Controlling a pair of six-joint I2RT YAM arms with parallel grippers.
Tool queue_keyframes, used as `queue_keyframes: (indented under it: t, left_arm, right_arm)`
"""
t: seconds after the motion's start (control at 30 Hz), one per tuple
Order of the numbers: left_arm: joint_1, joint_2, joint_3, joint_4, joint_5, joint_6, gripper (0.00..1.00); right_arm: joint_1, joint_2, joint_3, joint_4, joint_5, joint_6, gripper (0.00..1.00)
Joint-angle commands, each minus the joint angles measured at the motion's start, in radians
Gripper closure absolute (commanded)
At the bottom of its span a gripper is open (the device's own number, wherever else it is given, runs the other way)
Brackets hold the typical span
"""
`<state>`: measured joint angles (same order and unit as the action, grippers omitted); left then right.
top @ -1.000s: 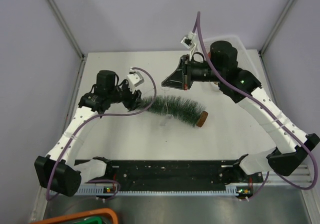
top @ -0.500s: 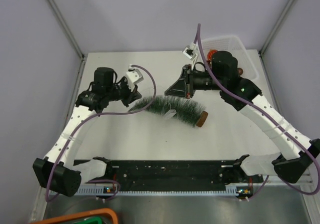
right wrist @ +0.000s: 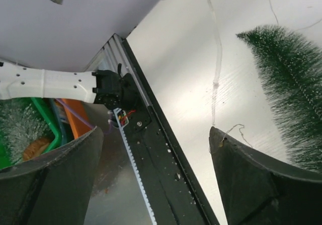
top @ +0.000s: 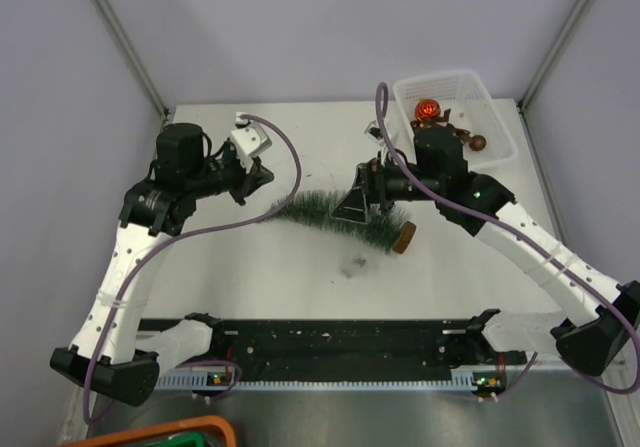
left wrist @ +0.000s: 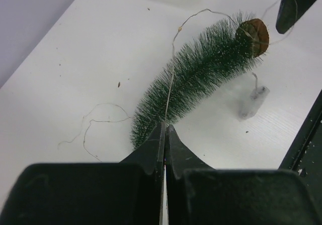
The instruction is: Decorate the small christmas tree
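The small christmas tree (top: 335, 214) lies on its side on the white table, its wooden disc base (top: 404, 237) to the right. In the left wrist view a thin wire (left wrist: 171, 69) runs along the tree (left wrist: 201, 74) from its base (left wrist: 253, 31) into my left gripper (left wrist: 165, 128), which is shut on the wire just off the tree's tip. A small clear battery box (left wrist: 253, 101) on the wire hangs beside the tree. My right gripper (top: 358, 205) hangs open over the tree's middle. A strand of wire touches one of its fingertips (right wrist: 221, 139).
A clear plastic bin (top: 500, 117) at the back right holds a red bauble (top: 428, 110) and brown ornaments (top: 478, 142). An orange-rimmed green bin (top: 170, 432) sits below the table's near left edge. A loose wire loop (left wrist: 95, 124) lies left of the tree's tip.
My left gripper shut on the wire and rose. My right gripper opened and sank toward the tree. The battery box still swings on its wire.
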<state>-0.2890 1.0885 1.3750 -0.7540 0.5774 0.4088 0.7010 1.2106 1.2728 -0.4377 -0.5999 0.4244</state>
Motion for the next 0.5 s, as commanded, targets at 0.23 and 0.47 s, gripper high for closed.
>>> queue_keyframes:
  t: [0.23,0.47]
  left_arm:
    - [-0.002,-0.104,0.019,-0.126,0.01,-0.011,1.0]
    - [-0.001,-0.148,0.108,-0.206,0.024,-0.004,1.0]
  right_arm:
    - [-0.004,-0.092,0.011,-0.055,0.351,-0.038,0.01]
    - [-0.011,-0.103,-0.073,-0.081,0.449,-0.02,0.02]
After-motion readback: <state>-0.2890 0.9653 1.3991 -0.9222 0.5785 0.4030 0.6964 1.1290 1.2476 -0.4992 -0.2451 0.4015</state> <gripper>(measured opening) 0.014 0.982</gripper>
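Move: The tree lies crosswise under my hands. Its middle is about 8 cm ahead of my right hand and nearly 30 cm below; its wooden base is some 3 cm ahead and 14 cm to the right. The clear ornament is low under my right hand, roughly 2 cm back and 2 cm to the right. From my left hand, which still holds the thin string, the tree's middle is about 3 cm ahead, 13 cm right and 30 cm down. I spread the fingers of my already open right hand the rest of the way and carry it about 5 cm forward and to the right, high over the tree towards its wooden base, swinging the wrist some 20 degrees clockwise. My left hand stays shut on the string and draws back about 5 cm, away from the tree's middle. ##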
